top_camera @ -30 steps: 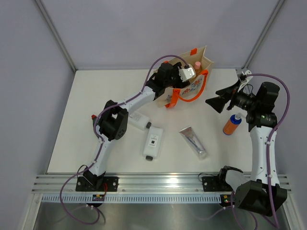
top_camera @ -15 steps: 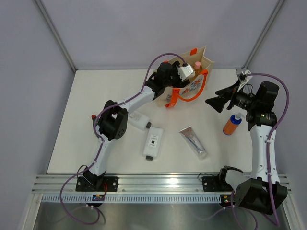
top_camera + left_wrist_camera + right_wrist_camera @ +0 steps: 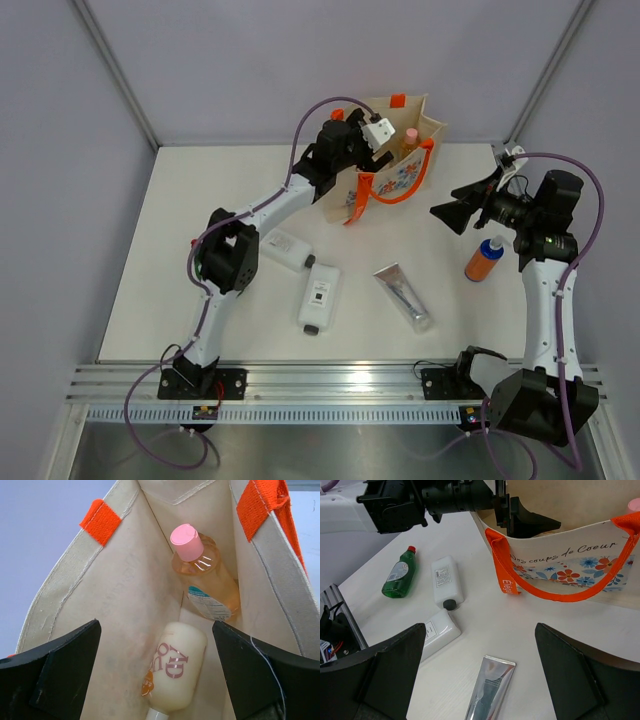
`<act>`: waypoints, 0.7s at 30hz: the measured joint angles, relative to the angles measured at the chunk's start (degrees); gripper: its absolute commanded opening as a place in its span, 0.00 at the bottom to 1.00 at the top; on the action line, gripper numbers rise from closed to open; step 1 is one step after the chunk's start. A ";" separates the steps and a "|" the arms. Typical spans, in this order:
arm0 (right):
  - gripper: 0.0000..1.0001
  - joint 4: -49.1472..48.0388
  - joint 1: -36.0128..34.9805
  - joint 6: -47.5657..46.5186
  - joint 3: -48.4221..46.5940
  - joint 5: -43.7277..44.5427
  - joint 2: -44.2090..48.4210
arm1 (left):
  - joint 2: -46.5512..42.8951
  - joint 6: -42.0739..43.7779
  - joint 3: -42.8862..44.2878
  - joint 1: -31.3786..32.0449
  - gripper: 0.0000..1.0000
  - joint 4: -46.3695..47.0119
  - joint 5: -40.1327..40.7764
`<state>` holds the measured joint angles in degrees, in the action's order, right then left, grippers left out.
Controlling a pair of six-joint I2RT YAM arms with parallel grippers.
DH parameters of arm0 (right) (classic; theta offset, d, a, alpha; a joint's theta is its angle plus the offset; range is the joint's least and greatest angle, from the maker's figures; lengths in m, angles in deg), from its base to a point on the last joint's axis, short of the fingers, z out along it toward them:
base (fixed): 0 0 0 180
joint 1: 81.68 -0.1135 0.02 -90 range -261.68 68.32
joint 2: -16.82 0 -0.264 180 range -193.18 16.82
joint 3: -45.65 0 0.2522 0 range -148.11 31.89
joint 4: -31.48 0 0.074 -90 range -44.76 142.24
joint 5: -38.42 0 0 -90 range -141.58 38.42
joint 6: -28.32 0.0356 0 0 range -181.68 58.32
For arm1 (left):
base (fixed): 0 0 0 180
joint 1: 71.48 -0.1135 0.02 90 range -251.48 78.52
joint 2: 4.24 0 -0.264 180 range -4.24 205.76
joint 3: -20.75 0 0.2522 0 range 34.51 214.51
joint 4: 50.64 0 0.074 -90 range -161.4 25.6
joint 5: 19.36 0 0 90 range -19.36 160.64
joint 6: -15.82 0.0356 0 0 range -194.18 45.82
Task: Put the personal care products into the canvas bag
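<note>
The canvas bag (image 3: 405,170) stands upright at the back of the table. My left gripper (image 3: 383,150) hangs open over its mouth, holding nothing. In the left wrist view a beige bottle (image 3: 175,672) and a tan pink-capped bottle (image 3: 202,575) lie inside the bag, below the spread left gripper (image 3: 157,680). My right gripper (image 3: 455,212) is open and empty in the air, right of the bag. On the table lie two white bottles (image 3: 318,297) (image 3: 285,250), a silver tube (image 3: 403,296) and a green bottle (image 3: 399,576). An orange blue-capped bottle (image 3: 483,260) stands near the right arm.
Grey walls close in the table (image 3: 250,180) at the back and sides. The bag's orange handle (image 3: 555,592) droops down its printed side. A metal rail (image 3: 330,380) with the arm bases runs along the near edge.
My left gripper has opened over the bag and lifted back a little; the beige bottle now lies loose inside. The bag shifted slightly. The right arm has stayed still.
</note>
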<state>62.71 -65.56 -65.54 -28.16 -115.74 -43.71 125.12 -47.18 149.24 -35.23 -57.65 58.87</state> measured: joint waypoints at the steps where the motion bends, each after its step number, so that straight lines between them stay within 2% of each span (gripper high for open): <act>1: 1.00 0.00 0.04 -0.07 0.00 0.00 -0.11 | -0.11 -0.28 0.04 -0.09 0.99 0.07 -0.02; 8: 0.99 4.11 0.09 -4.55 -0.42 -0.17 -1.53 | -2.21 -5.01 1.92 -0.11 0.99 -1.73 -0.07; 11: 0.99 11.34 -0.35 -11.39 -2.93 0.39 -3.93 | -6.47 -8.41 1.92 -0.11 0.99 -4.52 0.55; 13: 0.99 16.87 -2.58 -16.17 -5.79 4.76 -5.81 | -11.06 -11.61 1.88 -0.09 0.99 -7.58 2.19; 17: 0.99 26.95 -16.06 -23.47 -10.60 19.15 -8.02 | -25.49 -19.28 -1.99 -0.28 0.99 -13.68 6.62; 21: 0.99 31.89 -28.81 -24.39 -9.22 33.16 -7.65 | -46.49 -27.63 -16.48 -1.38 0.99 -16.79 9.62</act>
<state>94.60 -94.37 -89.93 -37.39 -82.59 -51.36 78.63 -74.81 132.76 -36.60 -74.44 68.48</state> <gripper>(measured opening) 0.993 0.985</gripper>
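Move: Right hand: the tube lies about 8 cm back, 4 cm left and 30 cm below; the orange bottle 3 cm ahead and 18 cm right, the near white bottle 8 cm back and 25 cm left. Left hand, empty at the bag's mouth: the far white bottle is some 17 cm back, 22 cm left and 21 cm lower, the green bottle 26 cm back and 37 cm left; the bag's middle 5 cm ahead, 4 cm right. Left hand, open, rises about 24 cm out of the bag, swinging back-left; right, open, sinks towards the tube. ##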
